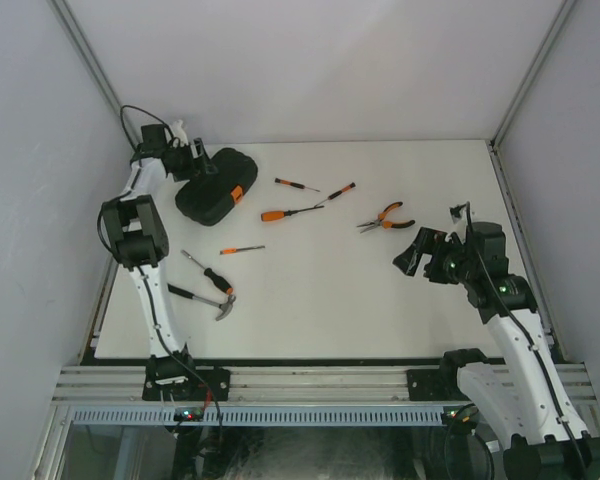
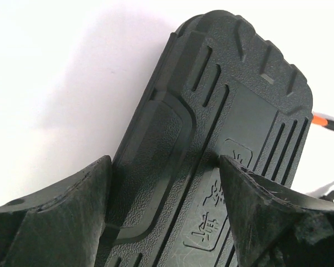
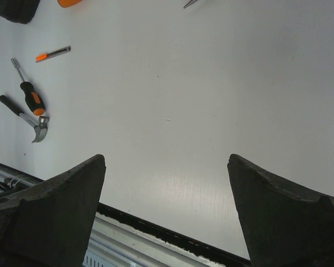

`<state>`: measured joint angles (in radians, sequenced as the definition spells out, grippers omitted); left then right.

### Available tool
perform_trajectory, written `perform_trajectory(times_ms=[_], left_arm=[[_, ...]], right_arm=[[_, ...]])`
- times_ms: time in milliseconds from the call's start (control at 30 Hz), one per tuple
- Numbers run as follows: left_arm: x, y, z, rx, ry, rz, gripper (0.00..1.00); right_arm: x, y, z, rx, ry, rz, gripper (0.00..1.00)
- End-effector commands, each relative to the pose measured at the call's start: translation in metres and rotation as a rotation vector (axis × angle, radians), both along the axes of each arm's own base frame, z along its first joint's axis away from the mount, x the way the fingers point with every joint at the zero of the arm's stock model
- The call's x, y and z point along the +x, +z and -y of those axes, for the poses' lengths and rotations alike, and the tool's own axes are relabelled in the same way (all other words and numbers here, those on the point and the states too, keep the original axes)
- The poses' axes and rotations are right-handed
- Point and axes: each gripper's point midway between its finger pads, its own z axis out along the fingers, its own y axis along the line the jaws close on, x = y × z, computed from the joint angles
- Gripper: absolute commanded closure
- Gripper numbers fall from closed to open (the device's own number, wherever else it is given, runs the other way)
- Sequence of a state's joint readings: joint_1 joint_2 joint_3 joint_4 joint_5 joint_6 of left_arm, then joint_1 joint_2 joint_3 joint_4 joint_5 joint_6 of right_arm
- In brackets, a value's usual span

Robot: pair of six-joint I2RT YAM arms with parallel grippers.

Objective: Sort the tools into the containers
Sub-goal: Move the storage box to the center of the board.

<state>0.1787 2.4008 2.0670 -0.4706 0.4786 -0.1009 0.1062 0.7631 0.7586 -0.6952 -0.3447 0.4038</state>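
The closed black ribbed case (image 1: 212, 188), with its orange latch (image 1: 237, 194), lies at the back left. My left gripper (image 1: 194, 160) hangs over its far end. In the left wrist view the case (image 2: 211, 111) fills the frame, and the left gripper (image 2: 164, 161) is part shut with its fingers gripping the case. Loose tools lie on the white table: pliers (image 1: 387, 218), three screwdrivers (image 1: 290, 212) mid-back, a small orange one (image 1: 242, 250), a black-and-orange one (image 1: 210, 274) and a hammer (image 1: 202, 299). My right gripper (image 1: 425, 256) is open and empty (image 3: 167, 161).
White walls close in the table on three sides. A metal rail (image 1: 320, 383) runs along the near edge, and it shows under the right gripper in the right wrist view. That view also shows the hammer (image 3: 30, 119) and a screwdriver (image 3: 28, 93) at far left.
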Motion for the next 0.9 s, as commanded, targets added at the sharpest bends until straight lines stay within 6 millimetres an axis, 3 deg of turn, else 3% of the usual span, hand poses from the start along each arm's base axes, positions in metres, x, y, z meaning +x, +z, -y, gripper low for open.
perform_trajectory(times_ms=[0,300,567,867], left_arm=[[-0.024,0.016,0.047,0.042,-0.145,0.004,0.21],[-0.035,0.027,0.074,0.129,-0.142,-0.082,0.19],[-0.057,0.014,0.105,0.079,-0.151,-0.206,0.20],[-0.096,-0.012,0.131,-0.005,-0.117,-0.263,0.20]], right_arm=[[0.001,0.015,-0.002,-0.002,0.021,0.078,0.09],[-0.008,0.023,-0.004,0.024,0.027,0.103,0.09],[-0.018,0.032,-0.006,0.052,0.029,0.123,0.09],[-0.022,0.036,-0.010,0.075,0.041,0.126,0.10]])
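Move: The storage box's middle is about 5 cm to the left hand's right, 6 cm back and 2 cm lower; its far-left long side is at the open fingers. From this hand, the small screwdriver lies some 27 cm right and 6 cm back, the orange screwdriver 26 cm right and 15 cm back, the orange-capped tool 11 cm right and 24 cm back. From the right hand the box is roughly 55 cm left, 28 cm ahead and 12 cm lower. Rightward first, then increasingly back towards its base, the left hand pushes the storage box over the board, going about 11 cm right and 7 cm back at nearly level height. Its open fingers stay against the box's far-left side while the wrist tips some 10 degrees further down and swings slightly clockwise. The right hand, empty, rises about 3 cm and eases back 2 cm. ##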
